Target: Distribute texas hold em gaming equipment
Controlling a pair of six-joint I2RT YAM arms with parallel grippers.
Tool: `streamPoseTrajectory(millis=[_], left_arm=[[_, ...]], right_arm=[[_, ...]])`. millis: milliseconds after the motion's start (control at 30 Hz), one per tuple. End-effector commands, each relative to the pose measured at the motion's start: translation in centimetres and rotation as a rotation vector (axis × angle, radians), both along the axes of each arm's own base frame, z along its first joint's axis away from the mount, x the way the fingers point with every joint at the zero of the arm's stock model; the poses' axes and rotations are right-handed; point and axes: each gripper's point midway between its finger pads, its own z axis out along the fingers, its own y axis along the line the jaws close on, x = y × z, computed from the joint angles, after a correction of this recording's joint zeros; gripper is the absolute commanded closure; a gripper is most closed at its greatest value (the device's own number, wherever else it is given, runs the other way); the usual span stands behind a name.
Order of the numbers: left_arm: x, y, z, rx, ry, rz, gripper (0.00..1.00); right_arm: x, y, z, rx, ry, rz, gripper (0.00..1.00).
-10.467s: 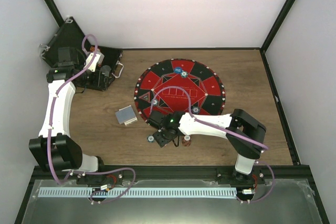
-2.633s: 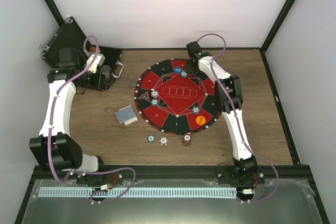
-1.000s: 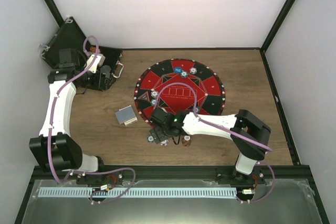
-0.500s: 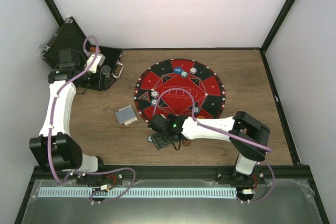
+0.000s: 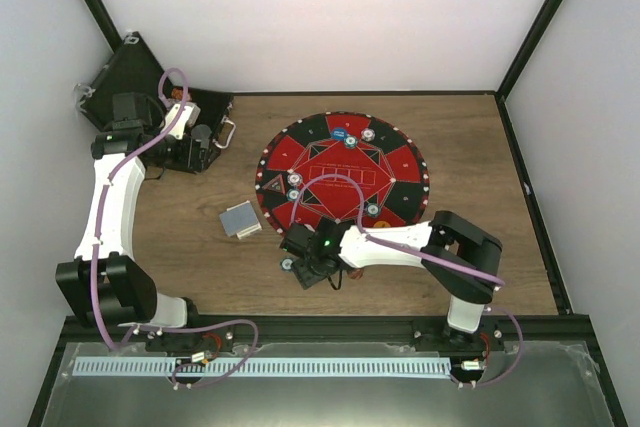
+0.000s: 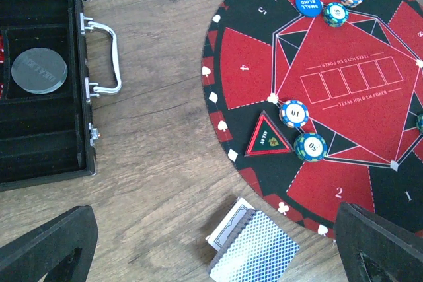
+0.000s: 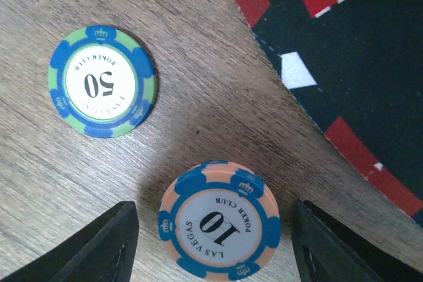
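Observation:
A peach-and-blue "10" poker chip stack [image 7: 219,228] sits on the wood just off the mat's near edge. My right gripper [image 7: 215,204] is low over it and open, one finger on each side with a gap either way. A green-and-blue "50" chip [image 7: 102,81] lies nearby, also seen from above [image 5: 287,265]. Several chips [image 6: 294,113] and a blue button [image 6: 307,2] rest on the mat [image 5: 343,162]. The card deck [image 6: 254,249] lies left of the mat. My left gripper [image 6: 217,209] hangs open and empty by the case.
The open black case [image 6: 39,130] with a silver handle [image 6: 106,57] sits at the back left and holds a silver disc [image 6: 39,70]. A triangular all-in marker [image 6: 268,138] lies on the mat. My right arm [image 5: 400,239] stretches across the mat's near edge.
My right arm swung from the mat's far side to the chips at the near edge. Over the last second it settled over the "10" chip and its jaws widened slightly. The left arm stayed still.

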Motion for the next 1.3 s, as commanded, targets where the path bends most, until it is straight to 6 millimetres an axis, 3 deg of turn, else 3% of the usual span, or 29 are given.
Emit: streamPoseTrajectory(millis=[0,733,1100,1267], left_arm=[[-0.1,0.1,1.3,0.003,-0.032,0.007,0.0],[-0.3,0.0,1.0,-0.006,-0.023,0.001,0.0],[-0.4,-0.2,1.4,-0.016,-0.024,-0.008,0.0],[-0.4,-0.2,1.4,-0.016,-0.024,-0.009,0.0]], right_arm=[[0.0,0.4,-0.2,0.002,-0.008,0.002,0.36],[0.7,0.8,1.3,0.008,-0.039,-0.004,0.64],[1.4,0.5,4.1,0.011,-0.09,-0.004,0.65],[3.0,-1.1,5.5,-0.002,-0.12,-0.048,0.65]])
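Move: The peach-and-blue 10 stack stands right between the right hand's open fingers, its middle only about 1 cm below the hand point. The green-and-blue 50 chips lie some 7 cm left of it and 1 cm farther out, the red chips about 12 cm to its right, level with it. The poker mat's middle is roughly 23 cm ahead and 8 cm right. From the left hand, the stack lies about 21 cm back, 27 cm right and 23 cm below. Hold the right gripper in place over the 10 stack and close the fingers from about two-thirds open until both tips pinch the upper chip by its rim. Keep that pinch and raise the gripper about 2 cm off the rest of the stack, easing forward some 1 cm towards the mat with hardly any wrist tilt. ##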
